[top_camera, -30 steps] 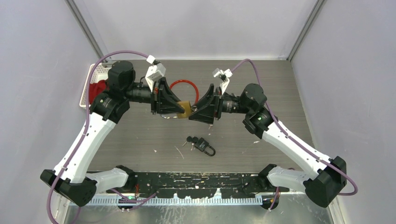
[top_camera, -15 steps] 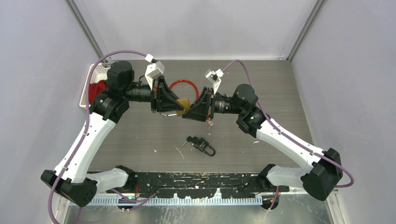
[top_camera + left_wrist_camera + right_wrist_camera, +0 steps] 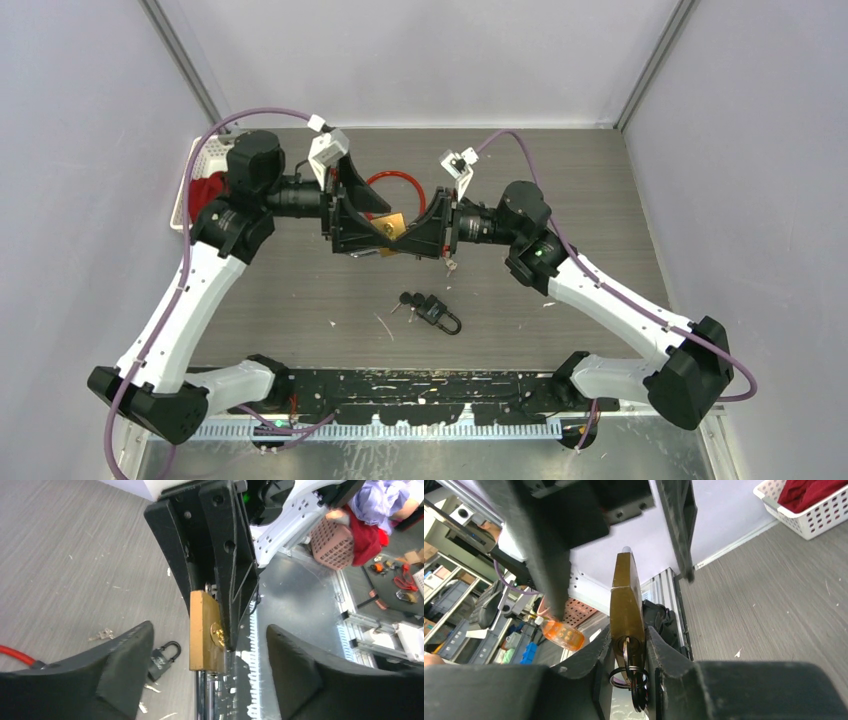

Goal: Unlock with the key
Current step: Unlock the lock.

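A brass padlock (image 3: 391, 229) hangs in the air between the two arms, above the middle of the table. My right gripper (image 3: 424, 233) is shut on its body (image 3: 626, 600), one finger on each flat side. A key (image 3: 626, 651) sits in the keyhole at the padlock's bottom end, with key rings dangling between the right fingers. My left gripper (image 3: 372, 228) is open. Its fingers (image 3: 125, 655) stand on either side of the padlock (image 3: 204, 630) without touching it. The chrome shackle (image 3: 210, 695) points toward the left wrist.
A small black padlock (image 3: 441, 316) with loose keys (image 3: 408, 300) lies on the table below the grippers. A red cable loop (image 3: 393, 179) lies behind them. A white basket (image 3: 203, 160) holding red cloth stands at the far left.
My right gripper moved left and shut on the brass padlock. My left gripper then opened and let go of it.
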`<action>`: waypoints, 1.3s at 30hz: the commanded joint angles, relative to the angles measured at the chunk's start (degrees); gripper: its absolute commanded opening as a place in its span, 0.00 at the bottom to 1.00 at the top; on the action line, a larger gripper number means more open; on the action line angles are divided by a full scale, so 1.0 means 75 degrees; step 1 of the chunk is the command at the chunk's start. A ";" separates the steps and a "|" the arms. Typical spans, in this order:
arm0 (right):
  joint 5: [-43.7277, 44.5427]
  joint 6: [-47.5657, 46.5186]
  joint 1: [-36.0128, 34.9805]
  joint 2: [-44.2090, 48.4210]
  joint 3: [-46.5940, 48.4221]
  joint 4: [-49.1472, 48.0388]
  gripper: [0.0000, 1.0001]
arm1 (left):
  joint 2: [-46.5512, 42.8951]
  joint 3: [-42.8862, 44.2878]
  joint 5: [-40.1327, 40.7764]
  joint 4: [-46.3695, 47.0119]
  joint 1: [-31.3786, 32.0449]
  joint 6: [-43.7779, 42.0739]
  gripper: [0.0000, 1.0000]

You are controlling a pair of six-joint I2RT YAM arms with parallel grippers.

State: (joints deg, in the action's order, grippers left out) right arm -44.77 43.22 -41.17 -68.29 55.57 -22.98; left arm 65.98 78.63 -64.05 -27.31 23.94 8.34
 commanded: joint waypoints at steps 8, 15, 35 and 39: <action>-0.0058 0.0403 0.0587 0.0533 -0.0089 -0.0429 0.01 | 0.0304 0.1543 -0.0843 -0.4570 -0.1046 -0.3821 1.00; -0.0285 0.0713 0.0591 0.0424 -0.0165 -0.0883 0.01 | -0.0248 0.0492 0.0541 -0.4002 -0.1047 -0.4119 0.99; -0.0525 0.1370 0.0594 0.0111 -0.0381 -0.1720 0.01 | -0.0585 -0.0362 0.0711 -0.2057 -0.1007 -0.2949 0.99; -0.0569 0.1415 0.0591 0.0151 -0.0381 -0.1728 0.01 | -0.0757 -0.0531 0.1351 -0.1304 -0.1004 -0.2432 0.99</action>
State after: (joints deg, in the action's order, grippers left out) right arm -48.21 52.47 -36.45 -68.29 51.51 -27.83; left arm 62.59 74.74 -52.71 -45.93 16.34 -14.39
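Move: The brass padlock hangs in the air, pinched by the right hand with its keyed end: the body is about 2 cm to the left of and 1 cm ahead of that hand. From the left hand the body is some 2 cm to the right, level, with its shackle reaching about 2 cm to the left between the parted fingers. On the table about 33 cm below, the black padlock lies some 8 cm right of the left hand and 1 cm back, the small keys about 11 cm right and 8 cm ahead. The brass padlock stays pinched in the right hand, which carries it about 3 cm down and 2 cm forward while tipping slightly, then eases partly back and up. Already clear of the body, the left fingers spread fully; that hand backs off left with a slight rise, sinks roughly 10 cm while tilting its fingertips down some 20 degrees, swings forward, and finally rises about 2 cm beside the shackle, still open. ##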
